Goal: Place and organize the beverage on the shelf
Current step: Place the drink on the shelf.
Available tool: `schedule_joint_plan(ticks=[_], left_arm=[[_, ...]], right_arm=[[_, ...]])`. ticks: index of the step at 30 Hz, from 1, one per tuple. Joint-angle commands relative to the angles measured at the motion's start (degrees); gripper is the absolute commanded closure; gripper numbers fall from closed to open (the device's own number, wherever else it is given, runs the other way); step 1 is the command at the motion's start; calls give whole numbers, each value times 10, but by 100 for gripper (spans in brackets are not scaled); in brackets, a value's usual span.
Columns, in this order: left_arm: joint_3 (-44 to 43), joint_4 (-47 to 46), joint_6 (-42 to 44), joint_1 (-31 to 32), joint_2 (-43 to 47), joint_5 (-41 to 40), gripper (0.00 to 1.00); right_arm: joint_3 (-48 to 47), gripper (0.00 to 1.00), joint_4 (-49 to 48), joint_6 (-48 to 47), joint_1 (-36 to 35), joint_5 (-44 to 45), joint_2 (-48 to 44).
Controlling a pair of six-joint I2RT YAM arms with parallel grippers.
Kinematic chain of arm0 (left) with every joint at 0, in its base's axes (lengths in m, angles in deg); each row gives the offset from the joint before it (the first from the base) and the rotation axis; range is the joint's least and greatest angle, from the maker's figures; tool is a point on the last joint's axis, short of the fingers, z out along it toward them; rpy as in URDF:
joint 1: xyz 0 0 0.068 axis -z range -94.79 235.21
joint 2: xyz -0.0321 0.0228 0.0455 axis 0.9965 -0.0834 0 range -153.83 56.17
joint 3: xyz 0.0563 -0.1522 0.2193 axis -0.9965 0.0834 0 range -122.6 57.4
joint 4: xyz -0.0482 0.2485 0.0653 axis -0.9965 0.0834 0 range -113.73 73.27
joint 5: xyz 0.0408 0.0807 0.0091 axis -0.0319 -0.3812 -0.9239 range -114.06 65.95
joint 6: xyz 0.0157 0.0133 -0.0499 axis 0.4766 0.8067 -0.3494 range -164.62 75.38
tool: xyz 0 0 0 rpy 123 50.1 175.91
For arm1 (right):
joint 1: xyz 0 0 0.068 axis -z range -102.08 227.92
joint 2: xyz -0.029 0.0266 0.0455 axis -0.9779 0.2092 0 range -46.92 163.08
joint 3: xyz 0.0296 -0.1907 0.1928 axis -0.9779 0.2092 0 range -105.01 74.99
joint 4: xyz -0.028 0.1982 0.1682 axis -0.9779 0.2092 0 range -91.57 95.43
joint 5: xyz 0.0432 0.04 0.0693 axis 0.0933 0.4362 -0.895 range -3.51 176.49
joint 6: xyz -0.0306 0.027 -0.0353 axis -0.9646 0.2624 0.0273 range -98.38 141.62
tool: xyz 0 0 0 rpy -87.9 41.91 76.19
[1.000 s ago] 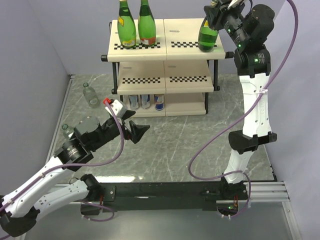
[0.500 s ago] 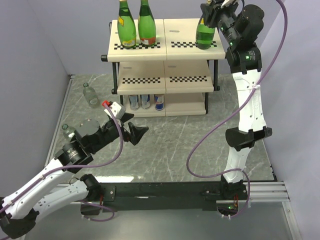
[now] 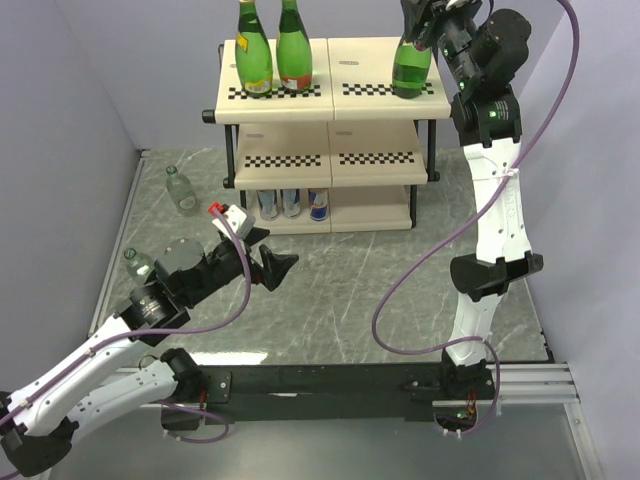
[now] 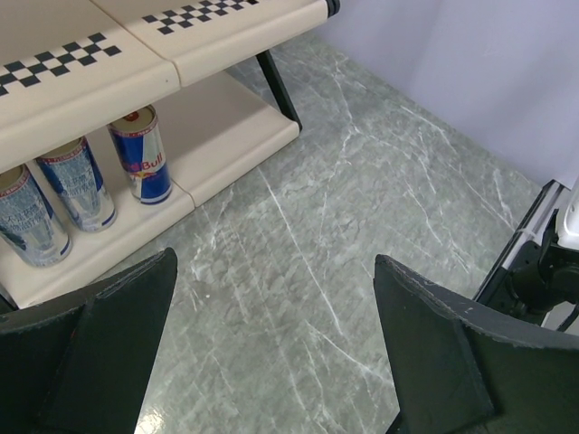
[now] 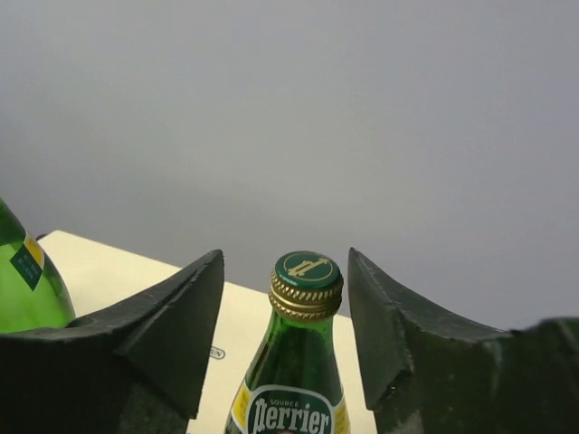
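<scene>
The shelf [image 3: 372,62] stands at the back of the table. A green Perrier bottle [image 3: 411,68] stands upright on the right half of its top board. My right gripper [image 3: 425,20] is at the bottle's neck. In the right wrist view the bottle [image 5: 303,371] rises between the fingers of my right gripper [image 5: 285,260], which stand open with a gap on each side of the cap. Two more green bottles [image 3: 272,52] stand on the top board's left half. My left gripper [image 3: 268,258] hovers open over the table with nothing in it, as the left wrist view [image 4: 276,271] also shows.
Three cans [image 3: 292,203] stand on the bottom tier; the left wrist view shows these cans [image 4: 80,181] too. One clear bottle [image 3: 181,190] stands on the table left of the shelf, and another clear bottle [image 3: 137,264] stands by the left arm. Grey walls close in on both sides.
My right gripper's fingers have parted from the Perrier bottle's neck, leaving it standing on the top board. The left arm has barely shifted.
</scene>
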Motion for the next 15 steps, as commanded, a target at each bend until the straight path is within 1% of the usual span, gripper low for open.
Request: schedule_joint_plan(ticks=[1,5,6,7,10,15], left_arm=[[6,-28,-7,-2,7,-5,5],[8,-27,-7,-2,13,-5,5],[9,-26,-7,-2,13,-5,5],[8,-25,-7,-2,13,-5,5],[6,-25,-8,-2,12,-5,5],[9,-23,-12,-2,17,-5,5]], right_arm=[[-8,35,-50,-4,-3,3,-12],[-10,30,-49,-4,-3,3,-12],[-11,28,-48,-4,-3,5,-12],[-13,24,-48,-4,-3,5,-12],[-22,17,-45,-6,-3,9,-15],[-33,15,-36,-4,0,-2,-29]])
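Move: The green Perrier bottle already stands on the right half of the top shelf, with its neck between the part-opened right fingers; its middle is about 10 cm below that hand and practically level with it otherwise. The middle green bottle stands some 24 cm to the left and the leftmost bottle about 32 cm to the left, both level in depth and 10 cm lower. From the left hand, the Perrier bottle is roughly 28 cm ahead, 31 cm right and 20 cm up. Keep the right gripper at the Perrier bottle's neck and spread its already loosened fingers from a bit over half open to nearly wide, clear on both sides of the cap. Let the hand rise about 1 cm as they part, without pulling away sideways. ##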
